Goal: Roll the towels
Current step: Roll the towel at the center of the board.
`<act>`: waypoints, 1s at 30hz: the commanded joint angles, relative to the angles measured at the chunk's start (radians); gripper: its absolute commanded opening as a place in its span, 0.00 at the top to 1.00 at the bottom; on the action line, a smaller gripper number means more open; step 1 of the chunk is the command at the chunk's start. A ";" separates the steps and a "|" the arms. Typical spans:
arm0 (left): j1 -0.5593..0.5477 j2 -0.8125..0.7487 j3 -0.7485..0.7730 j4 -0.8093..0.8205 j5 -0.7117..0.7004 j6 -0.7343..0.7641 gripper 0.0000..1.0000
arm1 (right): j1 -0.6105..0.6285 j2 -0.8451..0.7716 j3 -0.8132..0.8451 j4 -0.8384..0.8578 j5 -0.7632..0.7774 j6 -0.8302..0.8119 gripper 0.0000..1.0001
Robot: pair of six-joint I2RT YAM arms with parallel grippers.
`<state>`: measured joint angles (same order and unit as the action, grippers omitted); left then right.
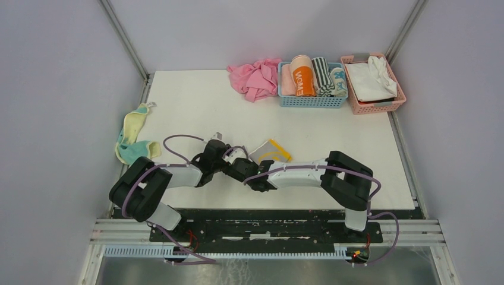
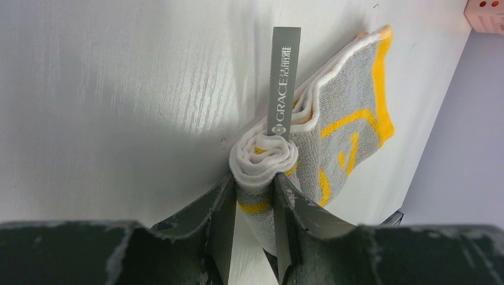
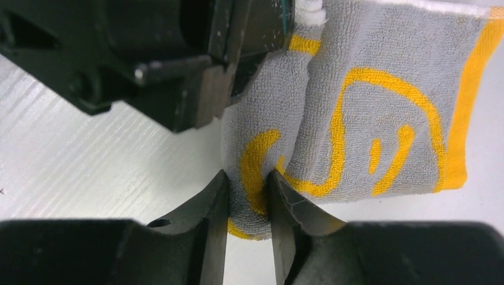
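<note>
The light grey towel with yellow marks (image 1: pixel 271 151) lies near the table's front middle, one end wound into a tight roll (image 2: pixel 265 153). My left gripper (image 2: pixel 254 181) is shut on that rolled end, and a grey label (image 2: pixel 285 77) sticks up from it. The flat part (image 3: pixel 380 89) spreads out to the right. My right gripper (image 3: pixel 249 178) is shut on the roll's other end, facing the left gripper's body (image 3: pixel 178 53). In the top view the two grippers meet beside the towel, left (image 1: pixel 236 161) and right (image 1: pixel 257 178). The pale yellow and teal towel (image 1: pixel 134 135) lies crumpled at the table's left edge.
A plain pink cloth (image 1: pixel 257 77) lies bunched at the back. To its right a blue basket (image 1: pixel 312 101) holds several rolled towels. A pink basket (image 1: pixel 399 101) with white cloth stands at the back right corner. Grey walls close in on both sides.
</note>
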<state>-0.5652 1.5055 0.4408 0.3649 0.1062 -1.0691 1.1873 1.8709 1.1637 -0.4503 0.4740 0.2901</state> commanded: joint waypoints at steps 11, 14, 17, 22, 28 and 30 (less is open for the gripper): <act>-0.008 -0.271 -0.148 -0.339 -0.138 -0.034 0.57 | -0.027 -0.032 0.013 0.069 -0.496 0.010 1.00; -0.003 -0.409 -0.134 -0.465 -0.195 -0.025 0.45 | -0.078 -0.077 -0.056 0.187 -0.652 0.058 1.00; 0.001 -0.519 -0.114 -0.544 -0.222 -0.015 0.34 | -0.169 -0.100 -0.153 0.387 -0.871 0.164 1.00; 0.004 -0.637 -0.116 -0.579 -0.186 -0.029 0.25 | -0.325 -0.088 -0.341 0.805 -1.132 0.434 1.00; 0.007 -0.654 -0.156 -0.444 -0.098 -0.052 0.23 | -0.430 0.056 -0.471 1.309 -1.288 0.792 1.00; 0.007 -0.633 -0.164 -0.370 -0.072 -0.054 0.23 | -0.458 0.120 -0.499 1.460 -1.311 0.895 1.00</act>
<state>-0.5613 0.8570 0.2943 -0.1463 -0.0235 -1.0798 0.7696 1.8935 0.7181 0.5594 -0.6975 0.8970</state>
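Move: The rolled part of the towel is between both hands' fingers, its middle about 3 cm back and 3 cm right of the left hand, and 3 cm ahead and 3 cm left of the right hand, at fingertip height. The flap still unrolled has its middle some 3 cm ahead and 9 cm right of the left hand, about 8 cm ahead and 3 cm right of the right hand. The grey label sticks out roughly 4 cm ahead and 1 cm right of the left hand. With the left fingers keeping their part-open hold on the roll's far end, the right fingers squeeze shut on its near end while both hands drag the towel back and to the left along the board, the right hand about 5 cm each way. The left fingers then spread wide and let go as that hand carries on back and left and rises some 3.5 cm, while the right hand, still pinching, stops and comes forward about 3 cm, rolling over by nearly 80 degrees so that its fingers swing from forward-and-down to point left and slightly down. ##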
